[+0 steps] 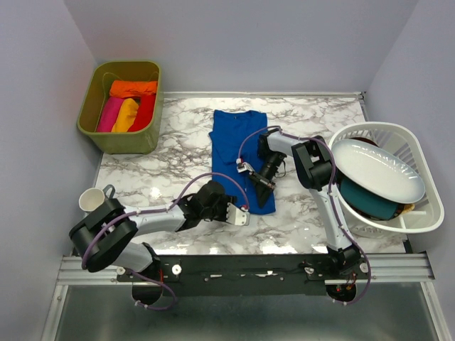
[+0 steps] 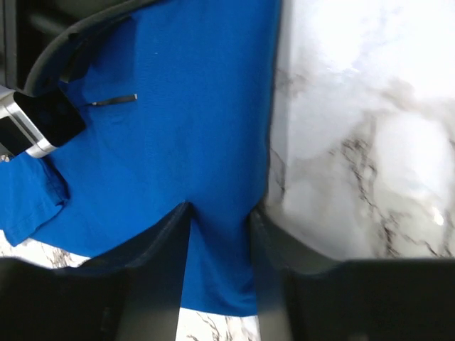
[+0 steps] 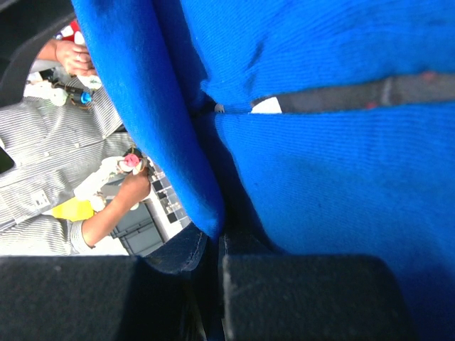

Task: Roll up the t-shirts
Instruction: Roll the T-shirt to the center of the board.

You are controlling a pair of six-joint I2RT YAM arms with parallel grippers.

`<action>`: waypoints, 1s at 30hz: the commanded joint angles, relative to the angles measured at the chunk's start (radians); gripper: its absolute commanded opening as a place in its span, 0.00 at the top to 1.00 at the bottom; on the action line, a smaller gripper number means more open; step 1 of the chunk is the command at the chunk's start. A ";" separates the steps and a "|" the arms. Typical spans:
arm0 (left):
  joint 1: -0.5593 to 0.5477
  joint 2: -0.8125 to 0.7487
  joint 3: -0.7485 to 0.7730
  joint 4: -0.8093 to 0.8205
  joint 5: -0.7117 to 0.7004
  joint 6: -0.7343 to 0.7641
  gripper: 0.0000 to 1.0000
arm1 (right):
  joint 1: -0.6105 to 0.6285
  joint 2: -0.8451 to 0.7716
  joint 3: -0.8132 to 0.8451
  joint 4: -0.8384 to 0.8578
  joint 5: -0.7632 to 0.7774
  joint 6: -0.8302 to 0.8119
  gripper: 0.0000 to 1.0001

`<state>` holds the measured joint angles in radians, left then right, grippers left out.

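A royal-blue t-shirt [image 1: 238,145] lies on the marble table, folded lengthwise into a narrow strip running away from me. My left gripper [image 1: 240,213] is at the strip's near end. In the left wrist view its jaws [image 2: 220,238] stand narrowly apart, closing on a bunch of the blue cloth [image 2: 178,128] by the hem. My right gripper [image 1: 260,182] is over the strip's near right part. In the right wrist view it [image 3: 217,245] is shut on a raised fold of the blue cloth [image 3: 334,177]. Several rolled shirts [image 1: 128,106] in orange, pink, yellow and red lie in the bin.
An olive-green bin [image 1: 91,106] stands at the back left. A white slatted basket [image 1: 419,160] at the right edge holds a white dish [image 1: 377,170] and a teal item. A white cup [image 1: 90,201] stands at the near left beside the left arm.
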<state>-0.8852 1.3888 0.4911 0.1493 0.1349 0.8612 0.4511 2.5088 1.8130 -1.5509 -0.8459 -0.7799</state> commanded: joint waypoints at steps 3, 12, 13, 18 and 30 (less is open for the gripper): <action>-0.004 0.099 0.001 -0.120 -0.083 0.025 0.72 | -0.011 0.087 0.005 0.025 0.146 0.033 0.86; 0.014 0.102 0.113 -0.425 0.080 0.053 1.00 | -0.014 0.078 0.016 0.025 0.154 0.042 0.71; 0.017 0.113 0.136 -0.482 0.121 0.064 1.00 | -0.028 0.062 0.006 0.026 0.148 0.030 0.67; 0.058 0.171 0.327 -0.790 0.360 0.049 1.00 | -0.123 -0.204 -0.035 0.093 0.062 -0.024 0.53; 0.250 0.446 0.659 -1.109 0.673 0.053 1.00 | -0.149 -1.135 -0.904 1.102 0.134 -0.160 0.39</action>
<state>-0.7010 1.7439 1.0664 -0.7254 0.6338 0.9077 0.2054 1.6051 1.1797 -0.9424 -0.7902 -0.8322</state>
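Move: Within 1 cm ahead of and 1 cm below the left hand lies the T-shirt's near edge, running between its open fingers. The middle of the folded T-shirt lies about 11 cm ahead and 4 cm right of this hand, and the near right corner some 13 cm right and 3 cm back. The right hand still grips the edge: the left hand's spot is about 9 cm to its left and level, the white basket's middle roughly 35 cm to its right and 7 cm ahead. Closing on the near edge, the left fingers shut after dipping and nudging forward, then pull it back about 4 cm while the hand tips some 40 degrees, its fingertips swinging back. Midway the right hand opens, lets go of the cloth and rises about 10 cm, also going some 7 cm right towards the basket and 4 cm forward, its fingers swinging from backward to nearly straight down. ##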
